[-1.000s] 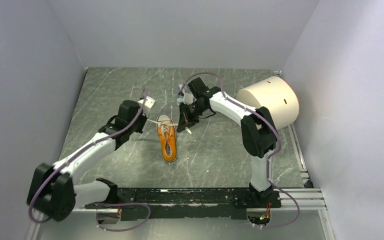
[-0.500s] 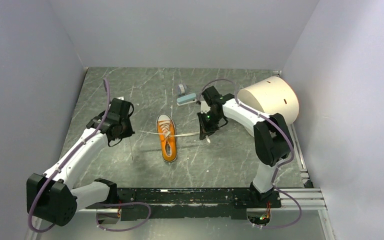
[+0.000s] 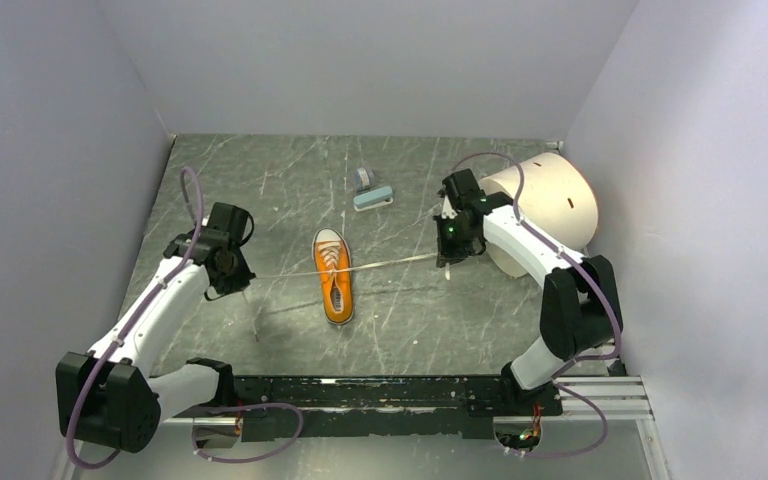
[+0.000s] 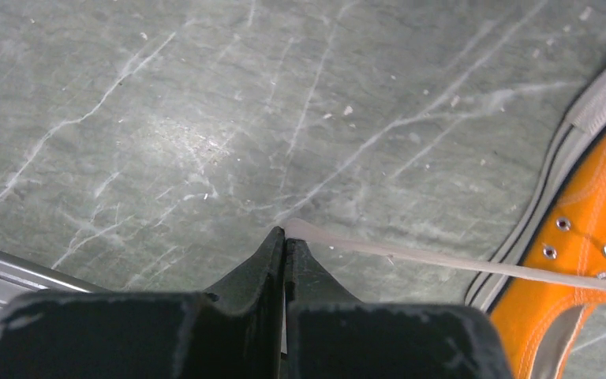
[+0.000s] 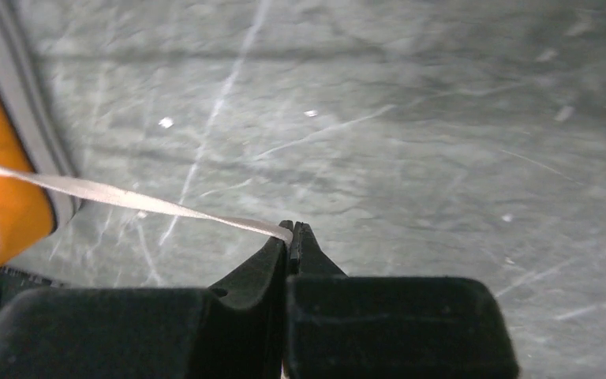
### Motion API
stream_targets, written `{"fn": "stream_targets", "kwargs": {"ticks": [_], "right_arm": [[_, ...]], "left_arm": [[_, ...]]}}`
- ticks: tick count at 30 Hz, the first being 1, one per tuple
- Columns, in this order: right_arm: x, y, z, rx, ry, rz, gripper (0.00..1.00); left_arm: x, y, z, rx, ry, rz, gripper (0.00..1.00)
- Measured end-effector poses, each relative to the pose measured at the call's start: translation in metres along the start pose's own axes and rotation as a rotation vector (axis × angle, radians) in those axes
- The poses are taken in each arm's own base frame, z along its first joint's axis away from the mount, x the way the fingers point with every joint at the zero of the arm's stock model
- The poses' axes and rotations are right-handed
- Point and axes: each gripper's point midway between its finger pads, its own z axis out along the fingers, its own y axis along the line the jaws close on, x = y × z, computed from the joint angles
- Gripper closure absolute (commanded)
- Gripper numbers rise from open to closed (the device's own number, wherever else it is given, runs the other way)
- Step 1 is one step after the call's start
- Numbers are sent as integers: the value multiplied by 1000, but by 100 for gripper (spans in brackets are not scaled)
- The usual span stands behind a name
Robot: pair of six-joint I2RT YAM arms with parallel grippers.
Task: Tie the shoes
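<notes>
The orange shoe [image 3: 335, 275] with its white toe cap lies mid-table, toe pointing away from the arm bases. Its cream laces run out taut to both sides. My left gripper [image 3: 243, 282] is shut on the left lace [image 3: 280, 273] well to the left of the shoe; in the left wrist view the lace [image 4: 442, 259] leaves the pinched fingertips [image 4: 285, 237] toward the shoe's eyelets [image 4: 592, 253]. On the opposite side my right gripper [image 3: 444, 258] is shut on the right lace [image 3: 390, 263]; that lace [image 5: 126, 196] stretches from its tips [image 5: 292, 231] back to the shoe [image 5: 0, 197].
A large cream cylinder [image 3: 550, 200] lies on its side at the right, just behind the right arm. A small grey-blue block [image 3: 372, 198] and a small grey object [image 3: 362, 177] sit behind the shoe. Walls enclose the table on three sides.
Both grippers have drawn apart, the left going left and nearer, the right going right, pulling the laces from slack to a taut line across the shoe. The shoe has stayed put.
</notes>
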Motion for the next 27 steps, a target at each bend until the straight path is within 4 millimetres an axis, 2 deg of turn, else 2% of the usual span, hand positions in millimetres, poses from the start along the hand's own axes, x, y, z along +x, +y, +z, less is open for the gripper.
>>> {"fn": "stream_targets", "kwargs": {"ticks": [4,13,16,19,20,21,22,23,24,27], "right_arm": [[0,-28,3,105,-39,60,100],[34,-56,31,227,-13,148,100],[30,-61,36,268,-31,173,100],[21,-56,38,242,-63,169,100],[19,-53,39,227,-71,160,100],[16,-49,40,207,-79,146,98],[14,-45,40,188,-84,130,89],[12,-39,41,162,-90,105,79],[10,-34,40,137,-96,80,68],[0,-15,32,55,-126,-1,43]], "left_arm": [[0,6,9,-34,34,-58,95],[29,12,45,-52,186,-142,95],[41,15,56,-62,254,-192,95],[46,20,60,-76,285,-241,95],[45,20,61,-77,282,-248,84],[43,20,61,-75,276,-254,63],[41,20,61,-73,269,-254,44],[39,22,60,-81,258,-250,15],[34,23,59,-85,244,-248,5],[8,17,54,-52,181,-202,3]]}}
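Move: The shoe's knot lies about 16 cm to the right of the left hand, 2 cm farther out and some 4 cm lower. From the right hand it is roughly 23 cm to the left, 4 cm nearer the base and 3 cm lower. From the right hand, the blue stapler stands about 20 cm ahead and 15 cm left, and the big white roll some 11 cm ahead and 18 cm right. The taut lace ends, still pinched on both sides of the shoe, are carried down to near the table: the left hand sinks about 7.5 cm, easing back a little and turning slightly counter-clockwise; the right sinks and pulls outward, about 5 cm each. Low down both open, left wide, right partly, letting go; then the left rises, drifting forward, and the right swings back towards the shoe, rising slightly. ##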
